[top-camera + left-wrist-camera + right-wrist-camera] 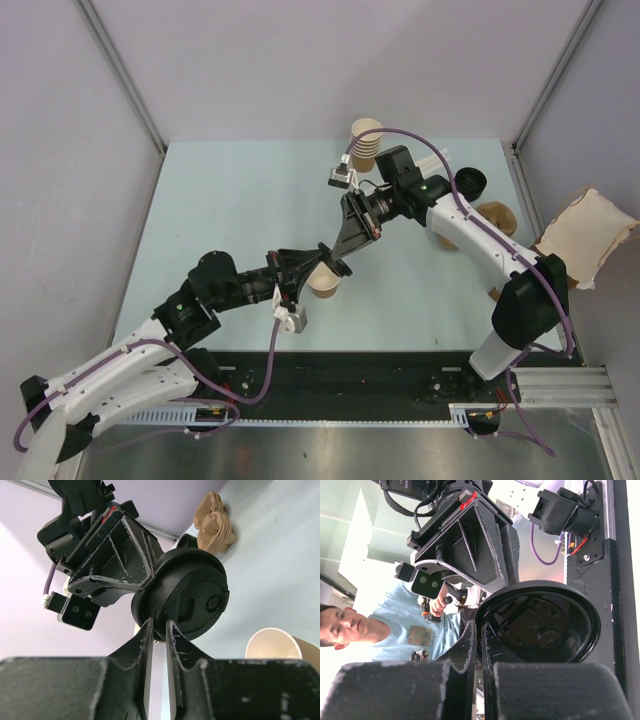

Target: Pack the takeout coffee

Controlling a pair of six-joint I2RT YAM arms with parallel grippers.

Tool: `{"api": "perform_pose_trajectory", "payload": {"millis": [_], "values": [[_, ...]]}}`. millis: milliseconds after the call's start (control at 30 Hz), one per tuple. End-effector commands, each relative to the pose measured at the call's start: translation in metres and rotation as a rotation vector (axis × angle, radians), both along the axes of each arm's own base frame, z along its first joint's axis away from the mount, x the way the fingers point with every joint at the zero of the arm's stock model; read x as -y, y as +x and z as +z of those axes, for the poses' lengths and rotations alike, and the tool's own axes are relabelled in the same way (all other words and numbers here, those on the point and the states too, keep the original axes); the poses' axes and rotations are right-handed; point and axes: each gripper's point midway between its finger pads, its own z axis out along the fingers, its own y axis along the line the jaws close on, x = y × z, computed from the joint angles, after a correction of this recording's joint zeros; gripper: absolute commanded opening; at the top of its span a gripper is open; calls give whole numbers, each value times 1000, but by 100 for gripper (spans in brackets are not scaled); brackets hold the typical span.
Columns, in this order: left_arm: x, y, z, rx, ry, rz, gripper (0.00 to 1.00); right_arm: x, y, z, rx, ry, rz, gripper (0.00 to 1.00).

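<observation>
The takeout coffee's tan paper cup (325, 284) stands lidless on the table; the left wrist view shows its open mouth (278, 643). Its round black lid (338, 268) hangs high above the cup, held on edge between both grippers. My left gripper (322, 262) reaches in from the left, and its fingertips (150, 628) pinch the lid's (187, 592) rim. My right gripper (344, 254) comes down from the upper right, shut on the opposite rim of the lid (542, 625), whose underside shows there. The left gripper's body (465, 545) fills the view behind.
A stack of lidless paper cups (366, 144) stands at the table's far edge. More black lids (470, 183) and brown pulp cup trays (497, 216) lie at the right. A brown paper bag (590, 236) sits off the table's right side. A person (350, 625) shows behind.
</observation>
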Motion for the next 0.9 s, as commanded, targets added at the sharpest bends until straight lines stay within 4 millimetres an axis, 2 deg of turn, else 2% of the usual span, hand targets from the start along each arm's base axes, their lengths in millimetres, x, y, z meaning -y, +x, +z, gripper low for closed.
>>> {"api": "perform_pose_trajectory", "payload": {"millis": [0, 33, 167, 267, 300, 333, 367, 433, 467, 567, 600, 633, 700, 800, 833, 867], "values": [[4, -3, 14, 49, -34, -20, 17, 8, -22, 18, -59, 108, 150, 0], [3, -3, 14, 50, -35, -17, 16, 8, -22, 18, -61, 107, 150, 0], [2, -6, 15, 51, -37, -25, 0, 7, -21, 17, -63, 105, 150, 0], [0, -8, 17, 51, -43, -23, 0, 7, -20, 17, -69, 100, 150, 0], [-1, -9, 12, 34, -25, -25, 0, 6, -18, 17, -72, 97, 147, 2], [-2, -9, 10, 23, -16, -23, 0, 6, -15, 16, -68, 99, 143, 10], [-3, -10, 8, 2, -9, -20, 0, 6, -13, 16, -67, 99, 141, 30], [-4, -9, 8, -26, -1, -12, 0, 8, -5, 15, -65, 97, 121, 48], [-5, -10, 3, -65, 11, -7, 0, 9, -1, 15, -65, 94, 108, 62], [-6, -10, 1, -145, 24, 13, 0, 14, 23, 13, -36, 75, 19, 83], [-9, -10, -6, -187, 49, 26, 0, 15, 32, 10, -26, 57, -26, 86], [-10, -10, -2, -210, 49, 35, 0, 21, 46, 9, -14, 50, -78, 87], [-12, -9, -17, -325, 87, 72, 0, 26, 69, 3, 8, 14, -183, 91], [-12, -2, -22, -485, 103, 154, 0, 46, 104, -4, 22, -29, -338, 97], [-16, -3, -34, -551, 143, 188, 0, 52, 111, -5, 24, -41, -374, 97], [-16, -4, -27, -614, 130, 206, 0, 65, 123, -6, 44, -49, -433, 98]]}}
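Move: The lid hangs between the two hands, gripped at its rim by the right fingers. From the left hand, its middle is roughly 2 cm to the right, 2 cm back and 2 cm lower; from the right hand, about 2 cm to the left, 2 cm back and 3 cm lower. The open cup stands on the table about 22 cm below the left hand, some 6 cm ahead and 1 cm to its right. The left fingers close the rest of their gap and pinch the lid's rim while the right hand still holds it. The right fingers then open wide, let go and draw off about 9 cm forward and 4 cm to the right, turning some 15 degrees clockwise. Keeping its grip, the left hand sinks about 2 cm towards the cup and rolls about 20 degrees, forward side down. ##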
